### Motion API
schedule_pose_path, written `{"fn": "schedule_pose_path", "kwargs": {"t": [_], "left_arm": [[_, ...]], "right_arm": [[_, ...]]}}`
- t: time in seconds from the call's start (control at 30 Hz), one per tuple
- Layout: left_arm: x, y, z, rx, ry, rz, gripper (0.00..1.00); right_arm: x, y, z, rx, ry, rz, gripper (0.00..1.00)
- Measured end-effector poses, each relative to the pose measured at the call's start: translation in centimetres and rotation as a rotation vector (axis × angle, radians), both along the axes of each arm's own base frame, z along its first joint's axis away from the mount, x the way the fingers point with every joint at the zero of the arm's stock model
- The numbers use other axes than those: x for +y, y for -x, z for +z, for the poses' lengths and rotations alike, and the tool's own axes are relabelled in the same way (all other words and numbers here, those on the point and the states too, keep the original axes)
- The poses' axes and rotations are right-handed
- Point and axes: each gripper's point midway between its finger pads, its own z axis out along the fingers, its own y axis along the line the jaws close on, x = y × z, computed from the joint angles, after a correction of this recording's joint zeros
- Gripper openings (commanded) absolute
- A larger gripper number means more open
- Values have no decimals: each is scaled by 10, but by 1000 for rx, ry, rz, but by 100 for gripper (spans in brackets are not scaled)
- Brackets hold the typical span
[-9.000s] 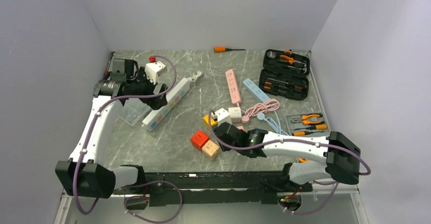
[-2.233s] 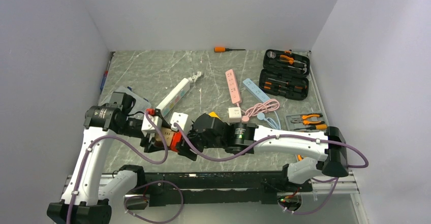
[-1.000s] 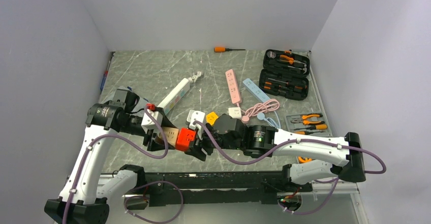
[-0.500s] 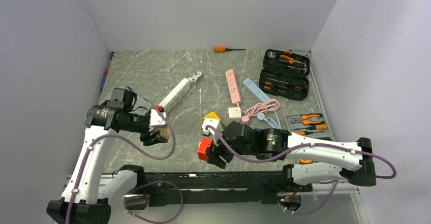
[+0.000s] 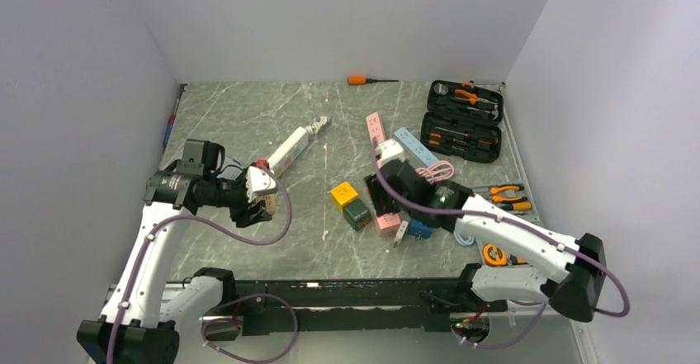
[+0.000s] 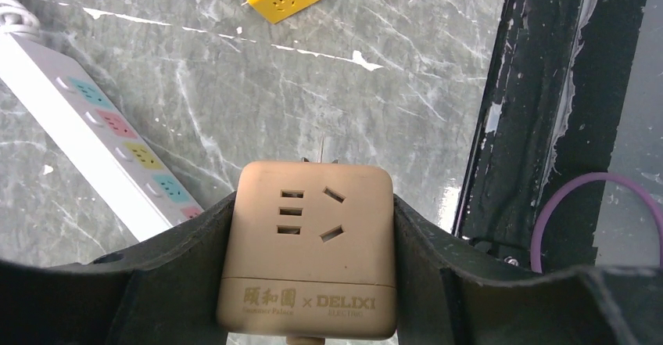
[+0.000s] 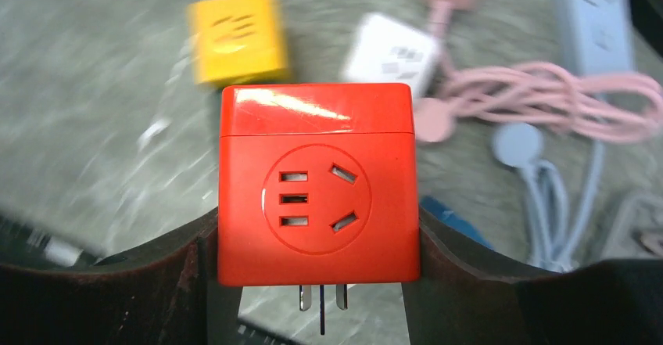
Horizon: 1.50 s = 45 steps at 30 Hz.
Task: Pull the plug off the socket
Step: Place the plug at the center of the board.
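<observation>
The plug is a red cube (image 7: pixel 317 181) with bare metal prongs pointing down, and it hangs free above the table. My right gripper (image 7: pixel 317 228) is shut on its two sides. The socket is a tan cube (image 6: pixel 306 247) with empty slots facing the left wrist camera. My left gripper (image 6: pixel 313 220) is shut on its sides, above the table's near left part. In the top view the left gripper (image 5: pixel 252 197) is at the left and the right arm (image 5: pixel 429 199) is right of centre. That arm hides the red cube there.
A yellow cube (image 5: pixel 342 192) and a green cube (image 5: pixel 357 213) lie between the arms. A white power strip (image 5: pixel 289 149) lies behind the left gripper. Pink and blue strips, a pink cable (image 5: pixel 436 170), an open toolbox (image 5: pixel 464 120) and pliers (image 5: pixel 495 199) fill the right side.
A second ago the red plug sat in the tan socket between both grippers. They have come apart: the right gripper has carried the red cube right, the left drew the tan cube left.
</observation>
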Motion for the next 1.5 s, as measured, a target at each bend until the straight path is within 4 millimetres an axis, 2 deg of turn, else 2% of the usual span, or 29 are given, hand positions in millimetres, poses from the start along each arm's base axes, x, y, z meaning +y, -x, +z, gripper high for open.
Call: {"fn": "schedule_pose_path", "kwargs": {"t": [0.13, 0.2, 0.33, 0.47, 0.63, 0.73, 0.87, 1.07, 1.17, 1.27, 1.43, 1.5], "left_arm": [[-5, -4, -3, 51, 9, 31, 1], [-6, -7, -5, 67, 1, 42, 1], [-9, -10, -8, 81, -15, 56, 1], [-10, -13, -11, 90, -33, 71, 0], [-10, -16, -14, 100, -48, 90, 0], [-11, -19, -13, 93, -48, 103, 0], [-18, -22, -15, 106, -50, 103, 1], [-41, -35, -27, 174, -85, 84, 0], [-58, -52, -28, 192, -105, 83, 0], [-82, -78, -29, 192, -116, 93, 0], [-124, -124, -33, 179, -122, 113, 0], [-142, -142, -37, 169, -113, 122, 5]], "right_arm": [[-52, -53, -14, 37, 13, -306, 0], [-67, -64, -20, 52, 15, -392, 0], [-83, -74, -41, 92, 51, -494, 5], [-98, -70, -76, 152, 132, -562, 8], [-111, -60, -105, 207, 184, -616, 33], [-110, -63, -106, 204, 165, -637, 48], [-105, -70, -108, 194, 136, -646, 73], [-102, -74, -115, 209, 141, -651, 92], [-101, -75, -109, 203, 129, -656, 95], [-100, -77, -93, 176, 81, -662, 98], [-103, -76, -40, 84, -56, -681, 100], [-107, -73, -18, 41, -122, -693, 100]]}}
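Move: The bare patch for the red plug lies about 7 cm ahead of the right hand, 10 cm to its right and 12 cm down. Around the patch, the blue plug is 6 cm nearer and 2 cm farther right, the pink plug 4 cm nearer and 7 cm left, the white plug 4 cm farther out and 8 cm left. The left hand, holding the tan plug, has the yellow plug roughly 10 cm ahead, 17 cm right, 15 cm below. The red plug, still pinched in the right hand, swings right and forward with a clockwise turn of about 35 degrees, then goes down some 11 cm onto the bare patch just beyond the blue plug; the fingers spread wide and rise clear. The tan plug stays gripped as the left hand carries it, slowly then quickly, forward and right towards the yellow plug, sinking slightly. ##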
